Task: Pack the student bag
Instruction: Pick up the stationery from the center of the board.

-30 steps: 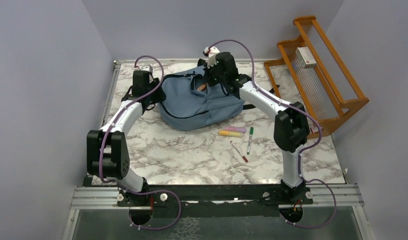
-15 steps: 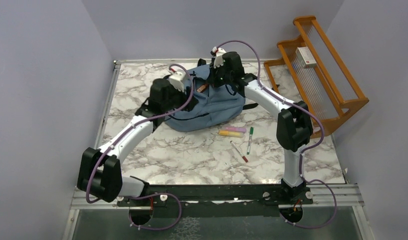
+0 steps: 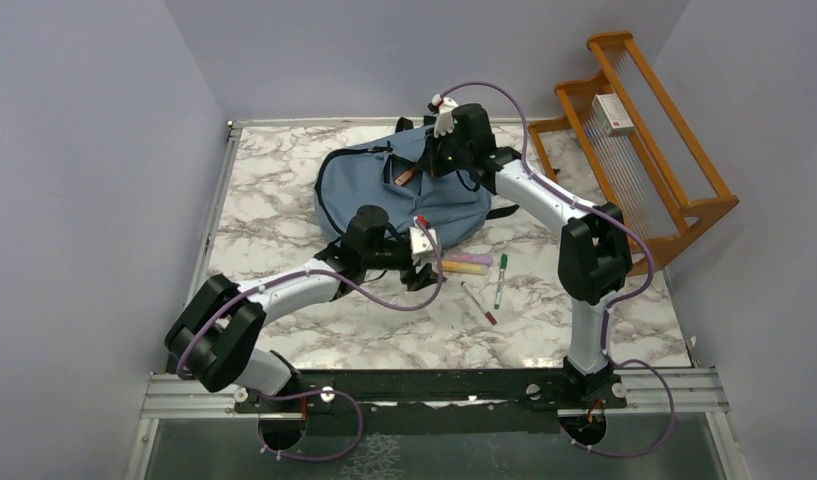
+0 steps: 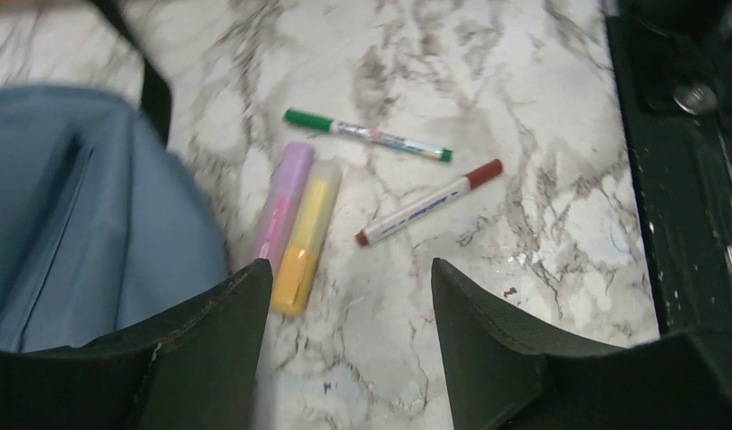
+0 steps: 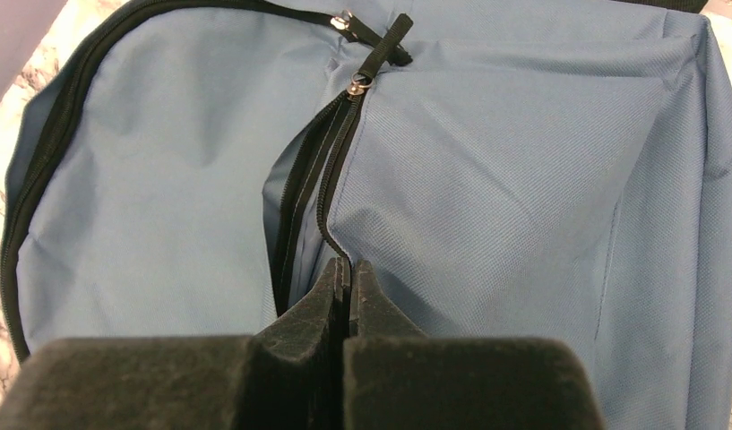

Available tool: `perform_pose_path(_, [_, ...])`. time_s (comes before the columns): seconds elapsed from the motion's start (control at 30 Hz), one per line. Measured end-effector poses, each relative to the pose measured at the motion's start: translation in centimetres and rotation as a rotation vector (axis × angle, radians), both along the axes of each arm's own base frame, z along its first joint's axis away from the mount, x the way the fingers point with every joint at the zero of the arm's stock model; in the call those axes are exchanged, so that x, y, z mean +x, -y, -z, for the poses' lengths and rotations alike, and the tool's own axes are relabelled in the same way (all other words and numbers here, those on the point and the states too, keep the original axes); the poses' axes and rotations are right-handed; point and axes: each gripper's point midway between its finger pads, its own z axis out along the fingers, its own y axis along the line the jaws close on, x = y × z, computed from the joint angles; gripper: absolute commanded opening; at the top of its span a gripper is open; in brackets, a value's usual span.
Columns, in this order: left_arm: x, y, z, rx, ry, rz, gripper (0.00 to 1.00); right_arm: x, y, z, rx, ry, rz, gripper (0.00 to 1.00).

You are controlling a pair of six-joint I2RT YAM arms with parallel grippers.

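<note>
The student bag (image 3: 384, 195), slate-blue with dark zippers, lies at the back middle of the table. My right gripper (image 5: 348, 269) is shut on the zipper edge of the bag's (image 5: 514, 170) open pocket, holding the fabric up. My left gripper (image 4: 348, 278) hovers open and empty just off the bag's (image 4: 66, 215) front edge, over the marble. Right ahead of it lie a yellow highlighter (image 4: 306, 237) and a pink highlighter (image 4: 281, 202) side by side. Beyond them are a green marker (image 4: 368, 134) and a red marker (image 4: 429, 202). In the top view the left gripper (image 3: 427, 272) is beside the highlighters (image 3: 464, 264).
A wooden rack (image 3: 639, 150) with a small white box (image 3: 612, 113) on it stands at the back right. The green marker (image 3: 501, 280) and red marker (image 3: 478, 303) lie right of the highlighters. The black base rail (image 3: 434, 385) runs along the near edge.
My left arm has swung from the bag's left side round to its front, down near the highlighters, and its jaws have widened. The right gripper stays shut on the bag.
</note>
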Motion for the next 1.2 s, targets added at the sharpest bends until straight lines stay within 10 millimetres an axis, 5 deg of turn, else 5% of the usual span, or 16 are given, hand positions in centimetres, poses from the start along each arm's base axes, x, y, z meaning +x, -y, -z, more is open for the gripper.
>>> perform_pose_path(0.17, [-2.5, 2.0, 1.1, -0.005, 0.169, 0.275, 0.68, -0.3, -0.1, 0.0, 0.004, -0.006, -0.012, 0.01])
perform_pose_path(0.43, [-1.0, 7.0, 3.3, 0.092, 0.330, 0.574, 0.66, -0.8, 0.2, 0.3, -0.004, -0.010, -0.017, 0.01])
perform_pose_path(0.57, [-1.8, 8.7, 5.6, 0.166, 0.328, 0.684, 0.65, -0.9, 0.4, 0.3, -0.009, -0.007, -0.019, 0.01])
perform_pose_path(0.83, [-4.8, 8.6, 10.3, 0.320, 0.229, 0.817, 0.64, -1.0, 0.6, 0.6, -0.017, -0.009, -0.023, 0.00])
perform_pose_path(1.2, [-4.1, 9.9, 11.3, 0.387, 0.172, 0.813, 0.62, -1.0, 0.7, 0.6, -0.015, -0.016, -0.026, 0.00])
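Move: To the left hand's right, roughly 12 cm over and 6 cm back, the red marker lies about 15 cm below. The green marker is 17 cm to the right and about level fore and aft; the yellow highlighter is 9 cm right and 3 cm ahead, the purple one just beyond, 10 cm right and 5 cm ahead. From the right hand the red marker is some 30 cm back, 8 cm right and 18 cm below. Swinging clockwise by nearly 50 degrees, the open left hand closes in on the red marker: first mostly rightward while sinking, then mainly down and a little back, about 10 cm right and 11 cm down in all. Its fingers tip about 20 degrees steeper and straddle the marker from above, still open. The right hand keeps its pinch on the bag's zip edge, easing back barely a centimetre. ##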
